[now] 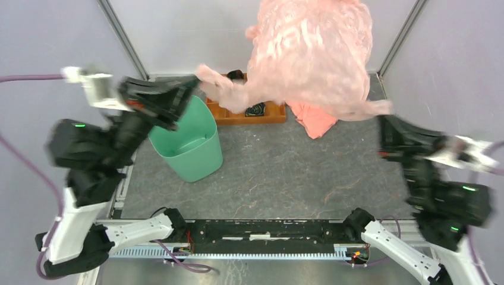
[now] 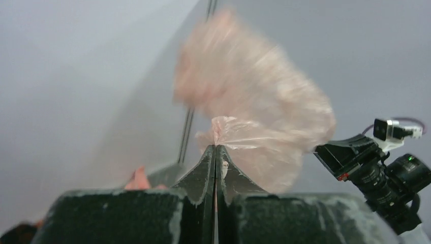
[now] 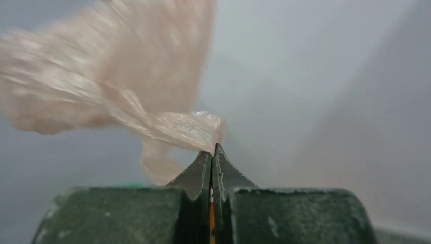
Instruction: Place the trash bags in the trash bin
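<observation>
The pale pink trash bag billows high in the air between my two grippers, blurred by motion. My left gripper is shut on one corner of it, above the far rim of the mint-green trash bin. My right gripper is shut on the bag's opposite corner at the right. In the left wrist view the bag spreads out from my closed left gripper. In the right wrist view the bag streams left from my closed right gripper. The bin stands upright and open, nothing visible inside.
An orange compartmented tray lies at the back, partly hidden behind the bag. A salmon-pink cloth towel lies on the table to its right. Grey walls and metal frame posts close in the back corners.
</observation>
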You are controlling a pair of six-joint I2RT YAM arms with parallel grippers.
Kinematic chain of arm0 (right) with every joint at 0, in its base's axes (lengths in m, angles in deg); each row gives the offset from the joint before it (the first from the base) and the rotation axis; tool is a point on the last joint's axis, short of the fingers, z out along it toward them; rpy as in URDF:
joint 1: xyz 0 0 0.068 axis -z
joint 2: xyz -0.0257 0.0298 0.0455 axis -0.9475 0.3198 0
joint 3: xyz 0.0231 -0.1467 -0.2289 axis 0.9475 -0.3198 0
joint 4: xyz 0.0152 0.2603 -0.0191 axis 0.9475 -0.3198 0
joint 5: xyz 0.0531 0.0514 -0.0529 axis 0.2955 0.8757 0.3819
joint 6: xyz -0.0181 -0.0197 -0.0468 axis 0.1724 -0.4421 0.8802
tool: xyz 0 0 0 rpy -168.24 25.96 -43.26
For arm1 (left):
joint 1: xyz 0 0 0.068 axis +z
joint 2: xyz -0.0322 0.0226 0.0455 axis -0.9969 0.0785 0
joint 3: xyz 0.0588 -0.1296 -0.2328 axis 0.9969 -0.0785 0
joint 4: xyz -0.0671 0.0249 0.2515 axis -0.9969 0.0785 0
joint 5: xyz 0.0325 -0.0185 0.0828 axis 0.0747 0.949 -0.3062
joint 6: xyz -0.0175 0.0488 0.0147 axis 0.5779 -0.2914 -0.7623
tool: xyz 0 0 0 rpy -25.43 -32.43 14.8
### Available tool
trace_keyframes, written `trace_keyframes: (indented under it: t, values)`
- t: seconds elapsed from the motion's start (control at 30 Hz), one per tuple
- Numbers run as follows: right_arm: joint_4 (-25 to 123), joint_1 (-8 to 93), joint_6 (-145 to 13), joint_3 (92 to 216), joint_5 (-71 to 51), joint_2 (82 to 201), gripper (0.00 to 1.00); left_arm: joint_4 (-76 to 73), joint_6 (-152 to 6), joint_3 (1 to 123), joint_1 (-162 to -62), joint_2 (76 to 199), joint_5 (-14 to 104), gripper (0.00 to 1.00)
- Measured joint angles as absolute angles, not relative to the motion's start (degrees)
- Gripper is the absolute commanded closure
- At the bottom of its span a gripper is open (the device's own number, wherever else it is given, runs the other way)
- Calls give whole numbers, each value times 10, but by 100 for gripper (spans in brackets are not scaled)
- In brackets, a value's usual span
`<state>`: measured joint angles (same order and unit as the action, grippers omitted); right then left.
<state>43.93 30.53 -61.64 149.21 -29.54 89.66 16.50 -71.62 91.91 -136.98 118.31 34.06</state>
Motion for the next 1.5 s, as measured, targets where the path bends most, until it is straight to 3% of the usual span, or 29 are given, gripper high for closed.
trace_keyframes:
  t: [0.07, 0.17, 0.23, 0.3, 0.37, 0.43, 0.53, 0.63, 0.77, 0.87, 1.03, 1.1, 1.17, 1.23, 1.37, 1.43, 1.5]
  values:
    - [471, 306, -649, 1371, -322, 858, 100, 137, -716, 809, -1370, 1146, 324, 98]
    - [455, 306, -734, 1147, -324, 891, 100, 139, -715, 613, -1370, 1165, 308, 98]
    - [390, 306, -762, 1050, -306, 938, 100, 187, -715, 534, -1370, 1212, 299, 98]
    - [290, 305, -762, 1031, -300, 954, 100, 263, -715, 507, -1370, 1250, 294, 98]
    - [227, 307, -731, 1114, -296, 976, 100, 324, -716, 545, -1369, 1261, 297, 98]
    - [223, 308, -689, 1286, -279, 1031, 100, 363, -722, 701, -1369, 1293, 324, 98]
    - [272, 307, -636, 1549, -247, 1099, 100, 308, -723, 957, -1367, 1342, 404, 98]
    - [406, 308, -598, 1641, -216, 1062, 99, 193, -723, 1029, -1367, 1298, 459, 98]
    - [518, 307, -593, 1518, -208, 928, 100, 93, -723, 875, -1367, 1149, 454, 98]
    - [534, 307, -638, 1367, -210, 919, 100, 75, -716, 694, -1367, 1093, 425, 98]
    - [388, 307, -725, 1048, -190, 1008, 99, 215, -672, 418, -1367, 1119, 390, 98]
    - [290, 307, -724, 1030, -190, 1008, 100, 293, -670, 398, -1367, 1119, 371, 98]
    - [240, 307, -704, 1103, -199, 1023, 100, 333, -675, 464, -1367, 1130, 352, 98]
    - [226, 307, -672, 1267, -208, 1069, 99, 347, -695, 614, -1367, 1179, 355, 98]
    - [333, 307, -616, 1571, -190, 1112, 99, 291, -723, 909, -1367, 1267, 399, 98]
    - [415, 307, -599, 1596, -172, 1061, 99, 246, -723, 962, -1367, 1253, 418, 98]
    - [477, 307, -589, 1548, -173, 981, 100, 205, -723, 921, -1367, 1206, 420, 98]
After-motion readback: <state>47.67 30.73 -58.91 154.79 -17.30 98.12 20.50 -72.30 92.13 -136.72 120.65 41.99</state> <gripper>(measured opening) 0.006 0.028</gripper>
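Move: The pale pink trash bag is already pinched at both ends and billows up between the hands. Its middle lies some 17 cm right of the left hand, 12 cm ahead and 5 cm above; from the right hand it is about 15 cm left, 13 cm ahead and 12 cm above. Below the left hand by roughly 51 cm, the green bin stands about 13 cm ahead and 15 cm left. The wooden tray is about 43 cm ahead of that hand, 1 cm right and 62 cm below. Down and back up, twice over and fast, both hands flap the trash bag together, each stroke some 40 to 50 cm, swinging a little forward and inward on the way down. The fingers tip down by about 40 degrees on the left and 60 on the right, then tip back up on each rise. Both grippers stay shut on the film and finish near their starting height, about 8 cm closer together. ##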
